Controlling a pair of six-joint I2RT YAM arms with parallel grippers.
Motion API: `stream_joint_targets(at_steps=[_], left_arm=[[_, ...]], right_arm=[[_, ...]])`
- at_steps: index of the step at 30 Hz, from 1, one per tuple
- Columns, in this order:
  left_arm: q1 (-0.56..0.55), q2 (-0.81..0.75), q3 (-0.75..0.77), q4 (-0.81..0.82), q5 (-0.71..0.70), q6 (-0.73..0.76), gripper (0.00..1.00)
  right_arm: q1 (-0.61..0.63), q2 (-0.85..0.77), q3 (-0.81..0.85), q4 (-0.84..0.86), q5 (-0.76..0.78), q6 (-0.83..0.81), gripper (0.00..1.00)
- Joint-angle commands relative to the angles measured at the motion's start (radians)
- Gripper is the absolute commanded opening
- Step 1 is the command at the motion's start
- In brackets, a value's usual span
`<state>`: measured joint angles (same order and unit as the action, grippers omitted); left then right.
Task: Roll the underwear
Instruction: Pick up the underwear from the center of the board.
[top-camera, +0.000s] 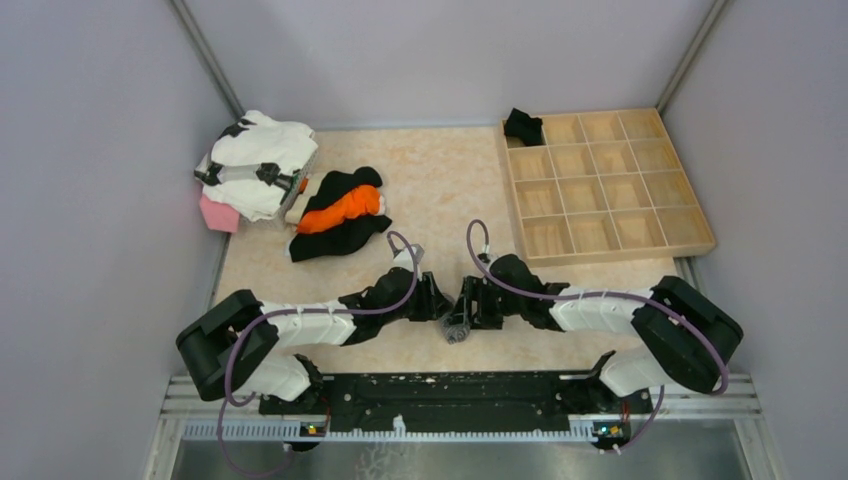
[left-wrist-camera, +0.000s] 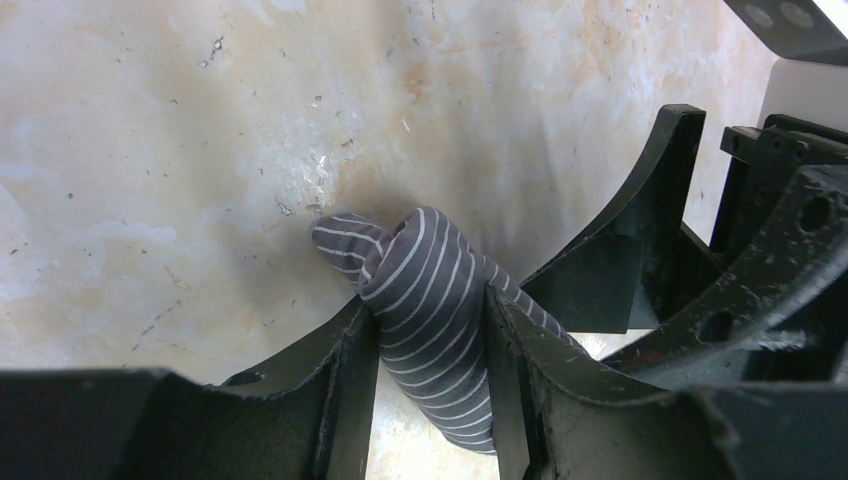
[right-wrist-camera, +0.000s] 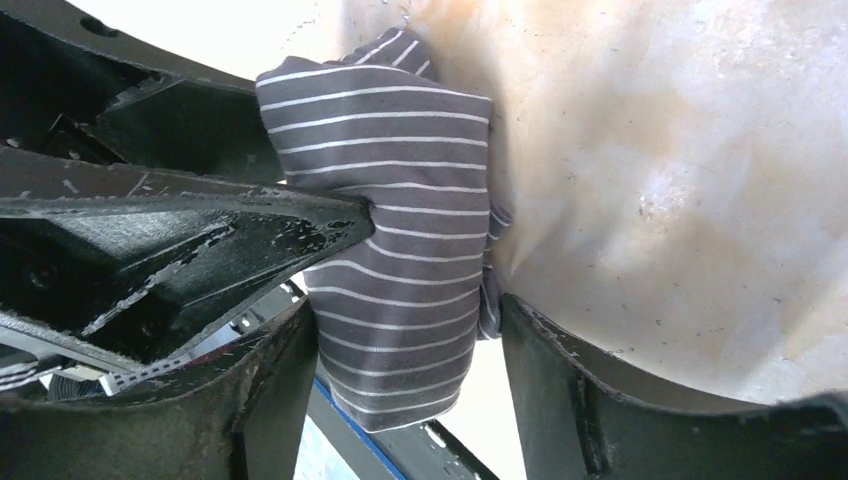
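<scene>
The grey striped underwear (top-camera: 457, 328) is a tight roll hanging just above the table near the front edge, between both grippers. My left gripper (left-wrist-camera: 428, 320) is shut on it, a finger pressed into each side of the roll (left-wrist-camera: 425, 270). My right gripper (right-wrist-camera: 405, 330) straddles the other end of the roll (right-wrist-camera: 390, 180); its jaws stand a little wider than the cloth, one finger touching and the other just beside a fold. In the top view the left gripper (top-camera: 440, 303) and the right gripper (top-camera: 470, 303) meet nose to nose. A black underwear (top-camera: 522, 125) sits in the tray's far left compartment.
A wooden tray (top-camera: 610, 180) with several compartments stands at the back right. A black and orange pile of garments (top-camera: 340, 212) lies at the back left, beside a white bundle (top-camera: 257, 160) and a pink block (top-camera: 218, 213). Walls close in on both sides.
</scene>
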<state>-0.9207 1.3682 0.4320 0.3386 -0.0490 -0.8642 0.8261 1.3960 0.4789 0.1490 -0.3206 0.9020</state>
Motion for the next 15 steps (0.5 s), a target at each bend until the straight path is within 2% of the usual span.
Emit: stream_joint_targets(at_steps=[1,15], left_arm=[[-0.003,-0.004,-0.001,-0.061,-0.017,0.029,0.47],[-0.003,-0.027,0.009,-0.077,-0.012,0.03,0.47]], right_arm=[[-0.016,0.029,0.006,0.0,0.014,-0.001,0.61],[-0.022,0.042,0.014,0.012,0.037,-0.035,0.16]])
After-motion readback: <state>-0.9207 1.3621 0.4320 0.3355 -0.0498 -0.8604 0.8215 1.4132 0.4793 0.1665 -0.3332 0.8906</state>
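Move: The rolled striped underwear lies between both my hands, slightly aslant. Its middle is about 3 cm ahead of my right hand, some 2 cm to its left and 1 cm below; my left hand already grips the roll, whose middle is about 1 cm back, 2 cm right and 2 cm below that hand. The compartment tray's middle is about 30 cm ahead and 31 cm right of my right hand; the black-and-orange clothes lie some 21 cm ahead and 21 cm left of my left hand. I keep my right hand where it is, low over the board with its fingers straddling the near end of the underwear roll, and close them from about two thirds open to a quarter, pinching that end from both sides. My left hand stays still and keeps its hold farther along the roll. ##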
